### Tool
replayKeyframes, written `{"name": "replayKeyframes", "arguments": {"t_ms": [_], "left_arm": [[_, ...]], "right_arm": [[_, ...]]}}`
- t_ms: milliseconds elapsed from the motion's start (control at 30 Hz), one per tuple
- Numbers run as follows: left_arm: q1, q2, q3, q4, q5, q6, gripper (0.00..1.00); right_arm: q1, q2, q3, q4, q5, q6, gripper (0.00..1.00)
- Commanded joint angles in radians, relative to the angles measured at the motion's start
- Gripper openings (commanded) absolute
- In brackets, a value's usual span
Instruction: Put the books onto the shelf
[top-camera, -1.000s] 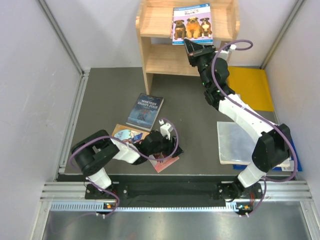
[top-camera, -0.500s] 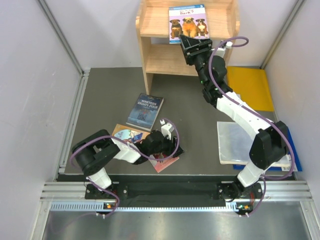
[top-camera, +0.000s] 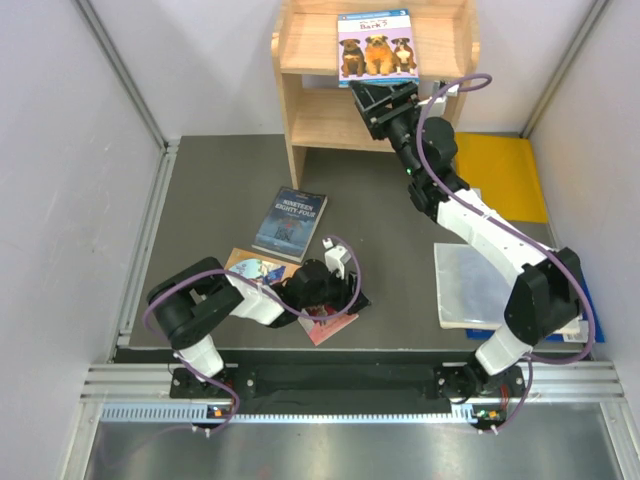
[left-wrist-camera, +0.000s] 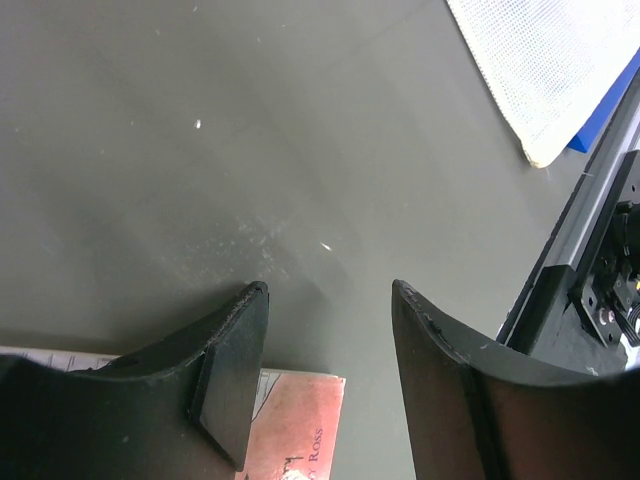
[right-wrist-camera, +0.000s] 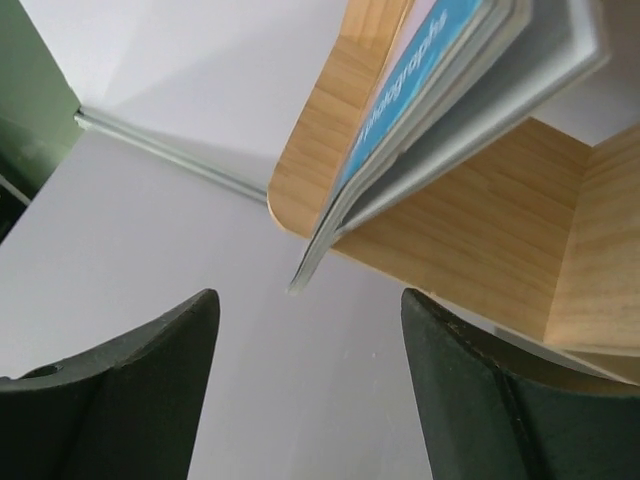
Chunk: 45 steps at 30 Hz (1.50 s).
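The light blue dog book (top-camera: 377, 46) lies on the top tier of the pale wood shelf (top-camera: 310, 60), its near edge overhanging. My right gripper (top-camera: 378, 100) stands open just below that edge, touching nothing. In the right wrist view the book (right-wrist-camera: 450, 90) juts past the shelf board (right-wrist-camera: 480, 230), beyond the open gripper (right-wrist-camera: 310, 300). My left gripper (top-camera: 340, 290) is open, low over a pink book (top-camera: 325, 322) on the mat; the wrist view shows that book's corner (left-wrist-camera: 300, 425) between the fingers of the gripper (left-wrist-camera: 330, 290). A dark blue book (top-camera: 291, 222) and an orange book (top-camera: 252, 268) lie nearby.
A yellow folder (top-camera: 500, 175) lies at the right of the mat. A white folder (top-camera: 470, 285) rests in front of it over something blue (top-camera: 590, 320). The white folder's corner (left-wrist-camera: 550, 60) shows in the left wrist view. Grey walls close in both sides.
My right gripper has opened and let go of the dog book, which now rests on the shelf's top tier; the gripper has drawn back slightly. The left arm has moved slightly to the right.
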Motion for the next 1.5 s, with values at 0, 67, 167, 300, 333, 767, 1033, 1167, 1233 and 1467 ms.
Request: {"name": "replayKeyframes", "arguments": {"t_ms": [0, 67, 167, 300, 333, 767, 1033, 1167, 1233, 1467], "left_arm": [[-0.009, 0.028, 0.017, -0.001, 0.017, 0.015, 0.58], [-0.009, 0.036, 0.021, -0.001, 0.021, 0.016, 0.58], [-0.009, 0.048, 0.028, -0.001, 0.030, 0.018, 0.58], [-0.009, 0.057, 0.032, -0.001, 0.032, 0.021, 0.58], [-0.009, 0.057, 0.032, -0.003, 0.032, 0.021, 0.58], [-0.009, 0.085, 0.052, -0.010, 0.040, 0.025, 0.58], [-0.010, 0.088, 0.052, -0.015, 0.041, 0.024, 0.58], [-0.010, 0.089, 0.057, -0.016, 0.041, 0.025, 0.58], [-0.010, 0.091, 0.057, -0.019, 0.041, 0.025, 0.58], [-0.010, 0.094, 0.061, -0.021, 0.043, 0.025, 0.58]], "right_arm": [[0.016, -0.089, -0.049, 0.002, -0.120, -0.081, 0.72], [0.016, -0.113, -0.081, 0.001, -0.169, -0.118, 0.72], [0.016, -0.124, -0.079, -0.053, -0.236, -0.208, 0.73], [0.018, -0.122, -0.002, -0.221, -0.306, -0.398, 0.70], [0.018, -0.110, 0.024, -0.257, -0.321, -0.493, 0.69], [0.021, 0.140, 0.613, -0.981, -0.184, -0.948, 0.27], [0.023, 0.180, 0.651, -1.007, -0.126, -0.973, 0.00], [0.023, 0.197, 0.694, -1.010, -0.112, -0.983, 0.00], [0.023, 0.209, 0.725, -1.012, -0.109, -0.985, 0.00], [0.042, 0.235, 0.747, -0.951, 0.002, -0.962, 0.00]]}}
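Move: Just ahead of the right hand is the Bark book, overhanging the front of the upper shelf: its middle is about 14 cm forward, 4 cm right and 2 cm higher. The pink book lies under it, at roughly hand height. The shelf's side walls stand about 15 cm left and 20 cm right of the hand, also some 14 cm forward. From the left hand, the Bark book is about 39 cm forward, 2 cm right and 42 cm up. Backing off the Bark book's front edge about 4 cm and down, the open right hand rises again and comes forward, rolling some 65 degrees with its left side going down. Its fingers shut fully as it dips about 8 cm, then it climbs a little, ending close below the front edge. The left hand creeps right, low over the table. ##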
